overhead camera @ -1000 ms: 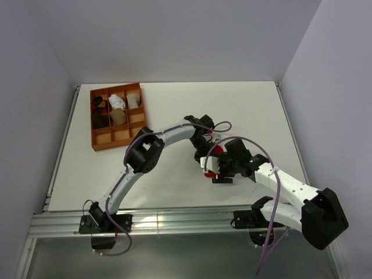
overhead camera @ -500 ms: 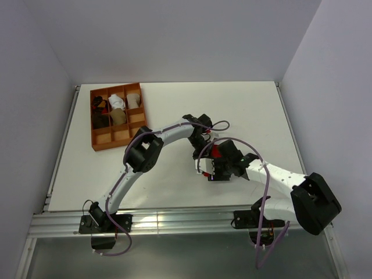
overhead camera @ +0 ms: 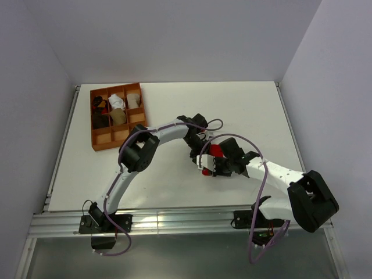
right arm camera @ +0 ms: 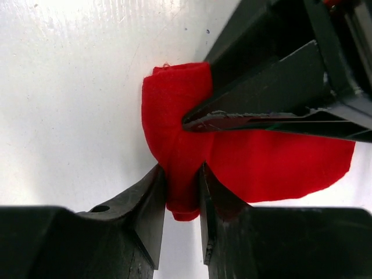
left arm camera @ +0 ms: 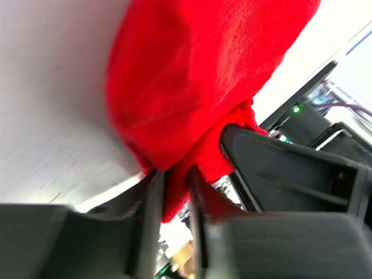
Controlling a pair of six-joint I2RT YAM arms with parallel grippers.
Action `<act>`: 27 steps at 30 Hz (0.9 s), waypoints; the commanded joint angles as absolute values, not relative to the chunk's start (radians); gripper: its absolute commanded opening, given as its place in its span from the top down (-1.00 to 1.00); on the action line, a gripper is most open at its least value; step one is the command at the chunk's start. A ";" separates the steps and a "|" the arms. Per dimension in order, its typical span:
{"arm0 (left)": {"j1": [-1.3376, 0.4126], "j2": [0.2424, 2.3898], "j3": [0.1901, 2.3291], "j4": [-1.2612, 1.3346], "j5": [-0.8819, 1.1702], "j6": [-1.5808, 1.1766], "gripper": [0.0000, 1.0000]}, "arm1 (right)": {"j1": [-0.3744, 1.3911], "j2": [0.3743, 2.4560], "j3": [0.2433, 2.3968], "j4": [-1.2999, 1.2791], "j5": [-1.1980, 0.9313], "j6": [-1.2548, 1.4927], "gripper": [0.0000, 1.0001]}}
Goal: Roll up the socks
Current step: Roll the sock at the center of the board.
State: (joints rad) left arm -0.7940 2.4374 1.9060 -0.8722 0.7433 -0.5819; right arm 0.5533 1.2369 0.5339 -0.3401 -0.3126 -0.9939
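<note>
One of the socks, red (overhead camera: pixel 215 150), lies bunched on the white table between my two grippers. In the left wrist view the red sock (left arm camera: pixel 197 75) fills the top, and a fold of it hangs down between the narrow jaws of my left gripper (left arm camera: pixel 176 195). The right gripper (right arm camera: pixel 181 195) is shut on the sock's rolled end (right arm camera: pixel 174 133), cloth pressed against both fingers. My left gripper's dark fingers (right arm camera: pixel 261 110) bite into the same sock from the upper right. From above, the left gripper (overhead camera: pixel 201 149) and right gripper (overhead camera: pixel 210 164) meet at the sock.
An orange divided tray (overhead camera: pixel 106 138) stands at the back left and holds several rolled sock bundles (overhead camera: pixel 118 115) in its far compartments. The table's right edge (overhead camera: pixel 293 145) runs along the wall. Both arms cross the table's middle.
The right gripper has moved down onto the red sock and closed on it. The left arm's wrist has shifted slightly left, staying at the sock.
</note>
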 commanded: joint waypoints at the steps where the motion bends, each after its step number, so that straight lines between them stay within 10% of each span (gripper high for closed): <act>1: -0.752 2.407 1.809 -0.707 0.549 -0.646 0.35 | 0.497 1.239 0.560 -0.403 -0.359 -1.025 0.55; 27: -0.730 2.459 2.045 -0.733 0.522 -0.402 -0.09 | 0.472 1.318 0.660 -0.469 -0.399 -1.040 0.54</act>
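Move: The red sock's free end lies about 8 cm ahead of the left hand and 5 cm to its right, a centimetre or so below it. The folded end, held in the right fingers, is some 3 cm to the left hand's right and 1 cm back. From the right hand, the free end is about 8 cm ahead and 2 cm to the right; the folded end is right at its pads. The left hand, its fingers already loosening around the red sock's fold, opens them to about half, comes free and sweeps some 14 cm forward with a rise of a centimetre or two, then draws back about 2 cm and as much to the right, beside the free end, its fingers swinging some 25 degrees from slanting backward to point right and down. Meanwhile the right hand keeps its pinch on the folded end close to the table, shifting barely a centimetre. ##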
